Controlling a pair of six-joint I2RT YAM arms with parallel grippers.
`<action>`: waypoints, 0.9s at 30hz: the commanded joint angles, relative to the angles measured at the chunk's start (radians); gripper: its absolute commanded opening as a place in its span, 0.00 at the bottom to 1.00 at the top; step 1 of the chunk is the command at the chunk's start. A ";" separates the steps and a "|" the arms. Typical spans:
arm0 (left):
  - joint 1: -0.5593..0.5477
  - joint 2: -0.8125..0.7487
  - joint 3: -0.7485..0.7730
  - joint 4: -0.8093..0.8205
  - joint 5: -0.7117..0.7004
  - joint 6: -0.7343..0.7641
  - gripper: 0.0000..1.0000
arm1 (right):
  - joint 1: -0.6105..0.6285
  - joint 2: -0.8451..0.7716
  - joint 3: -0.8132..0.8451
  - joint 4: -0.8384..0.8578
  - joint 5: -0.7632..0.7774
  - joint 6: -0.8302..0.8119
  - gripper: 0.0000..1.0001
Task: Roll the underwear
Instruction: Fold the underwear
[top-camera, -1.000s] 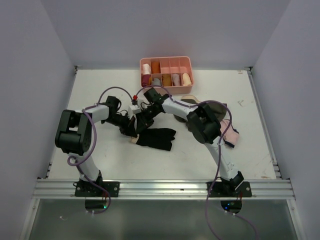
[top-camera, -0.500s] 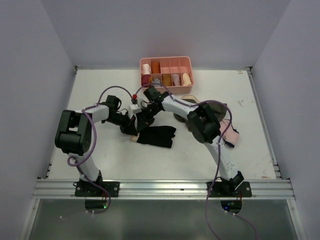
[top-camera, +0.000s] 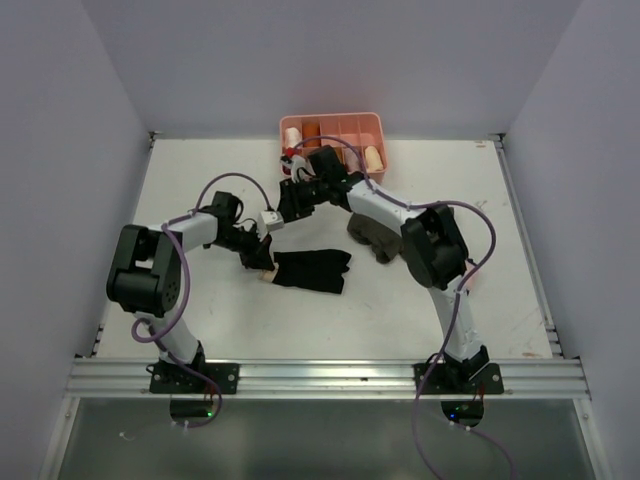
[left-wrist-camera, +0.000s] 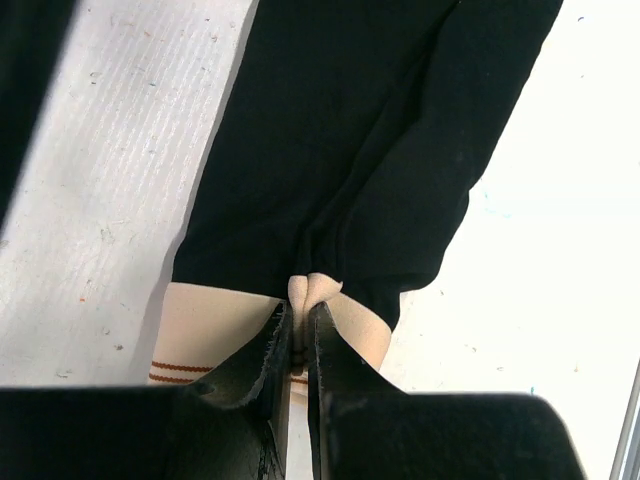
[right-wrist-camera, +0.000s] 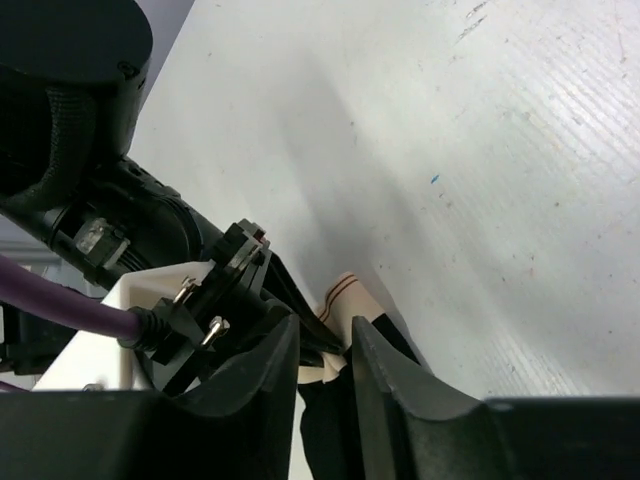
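Observation:
The underwear (top-camera: 312, 271) lies flat on the white table, black with a beige waistband (top-camera: 266, 277) at its left end. My left gripper (top-camera: 262, 262) is shut on a pinched fold of the waistband (left-wrist-camera: 225, 325); in the left wrist view the gripper (left-wrist-camera: 300, 325) has the black cloth (left-wrist-camera: 380, 150) stretching away from it. My right gripper (top-camera: 284, 212) hangs above and behind the left one, open and empty. In the right wrist view, the left gripper and the striped waistband (right-wrist-camera: 345, 292) show through the gap of my right gripper (right-wrist-camera: 325, 345).
A pink divided tray (top-camera: 375, 125) with rolled cloths stands at the back of the table. An olive-brown garment (top-camera: 372, 235) lies right of the underwear, partly under the right arm. The table's side rails run along both edges.
My right gripper has let go of the underwear's left end and risen back toward the tray. The left gripper stays shut on the waistband. The underwear has barely moved.

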 joint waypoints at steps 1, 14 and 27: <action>-0.006 0.038 -0.051 -0.038 -0.195 0.066 0.00 | 0.014 -0.006 -0.032 0.024 -0.042 0.008 0.31; -0.008 0.013 -0.045 -0.078 -0.228 0.113 0.00 | 0.043 0.040 -0.228 0.018 -0.066 -0.017 0.00; -0.008 -0.022 -0.056 -0.115 -0.254 0.251 0.00 | 0.074 -0.076 -0.555 0.378 -0.064 0.394 0.00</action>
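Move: Behind and below the empty, slightly open right hand lies the middle of the black underwear, about 11 cm back, 5 cm to its right and 11 cm down. The tan waistband, pinched in the left fingers, is 11 cm back and 5 cm left of the right hand; the pink box sits some 19 cm ahead and 11 cm right. From the left hand, the underwear's middle is about 10 cm to the right, 1 cm back and just below. Swooping down and back about 10 cm each way, the right hand shuts its fingers on the way and sets the closed tips on the black cloth just right of the waistband. Staying low, it then pushes on back some 2 cm, rolling at the wrist. The left fingers keep their pinch on the waistband, that hand almost in place but twisting slightly clockwise. ##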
